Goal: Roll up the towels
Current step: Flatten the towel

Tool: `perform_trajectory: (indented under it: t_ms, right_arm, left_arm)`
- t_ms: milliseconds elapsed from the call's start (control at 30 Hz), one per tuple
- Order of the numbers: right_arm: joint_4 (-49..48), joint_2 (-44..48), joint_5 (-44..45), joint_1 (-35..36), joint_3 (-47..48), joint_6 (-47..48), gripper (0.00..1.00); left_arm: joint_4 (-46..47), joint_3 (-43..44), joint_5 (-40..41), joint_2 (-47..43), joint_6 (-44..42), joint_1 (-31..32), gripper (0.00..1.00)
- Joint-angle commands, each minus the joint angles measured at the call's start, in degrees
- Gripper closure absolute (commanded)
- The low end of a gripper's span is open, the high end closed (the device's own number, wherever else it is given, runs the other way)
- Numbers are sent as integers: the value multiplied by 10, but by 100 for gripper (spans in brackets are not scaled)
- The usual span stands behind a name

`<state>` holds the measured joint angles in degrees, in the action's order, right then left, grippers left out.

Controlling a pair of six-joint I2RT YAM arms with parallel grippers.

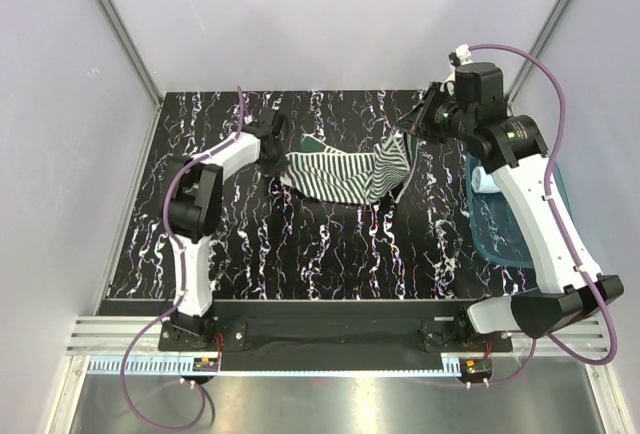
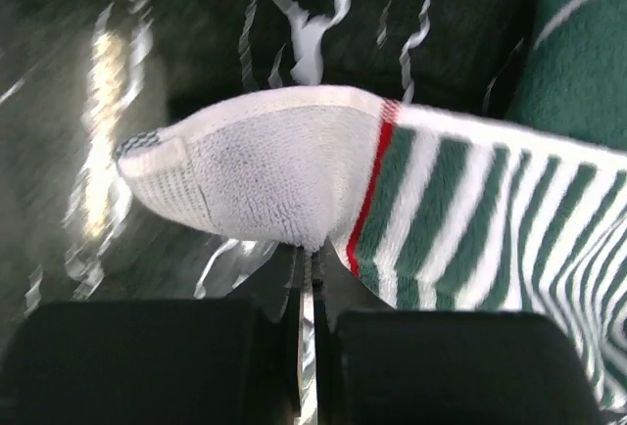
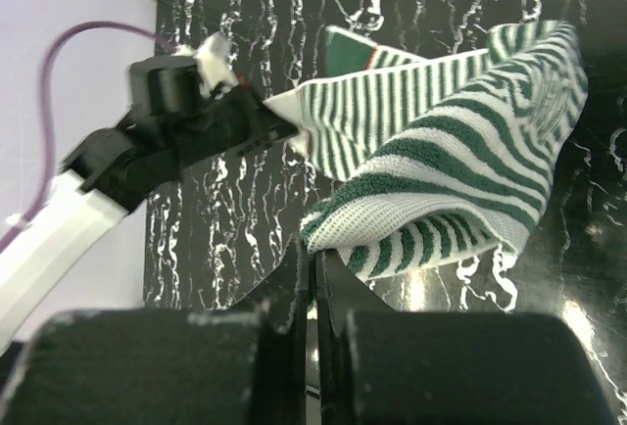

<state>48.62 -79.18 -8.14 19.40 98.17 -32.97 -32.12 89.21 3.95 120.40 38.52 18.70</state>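
Note:
The striped towel (image 1: 340, 176) hangs stretched between both grippers above the black marbled table (image 1: 330, 254). My left gripper (image 1: 277, 154) is shut on its left corner; in the left wrist view the jaws (image 2: 312, 259) pinch the white hem beside a red line, with the green-and-white striped towel (image 2: 460, 210) spreading right. My right gripper (image 1: 408, 126) is shut on the right end, lifted higher. In the right wrist view its gripper (image 3: 315, 263) clamps a folded edge of the striped towel (image 3: 460, 151). The pale blue towel (image 1: 484, 180) lies in the tray, partly hidden by the right arm.
A translucent blue tray (image 1: 495, 239) sits at the table's right edge under the right arm. The left arm (image 3: 186, 121) shows at the far side of the towel in the right wrist view. Pale walls with metal posts enclose the back and sides.

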Motion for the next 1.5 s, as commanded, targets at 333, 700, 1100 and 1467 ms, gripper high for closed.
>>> perform_trajectory:
  t_ms: [333, 700, 1100, 1467]
  right_arm:
    - [75, 123, 105, 2, 23, 14, 100]
    - [31, 81, 105, 3, -66, 12, 100]
    - [41, 32, 149, -11, -69, 32, 100]
    - [37, 50, 124, -12, -87, 26, 100]
  left_arm:
    - [-195, 106, 117, -339, -114, 26, 99]
    - [-232, 241, 79, -71, -172, -41, 63]
    - [-170, 117, 80, -72, -171, -60, 13]
    - [-88, -81, 77, -148, -90, -75, 14]
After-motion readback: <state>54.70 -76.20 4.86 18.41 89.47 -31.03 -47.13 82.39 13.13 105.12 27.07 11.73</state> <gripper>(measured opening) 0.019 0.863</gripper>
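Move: The left fingers already pinch the towel's left end, its middle about 3 cm ahead of them and barely above the table. The clear table spot for it is some 8 cm to the left and level. The towel's striped middle lies about 19 cm to the right, level, and the green folded corner 8 cm ahead and 10 cm right. From the high right hand, still holding the other end, the left end is roughly 12 cm ahead, 32 cm left and 33 cm below. Up fast by about 34 cm goes the left hand, tipping its fingers upward with the pinched towel end, then it swings straight back down and leftward, opens wide and lets go, ending about 11 cm left and 6 cm back, over bare table beside the end. The right hand keeps its grip, pulls back, right and up a little, then sinks below its starting height and holds still. ##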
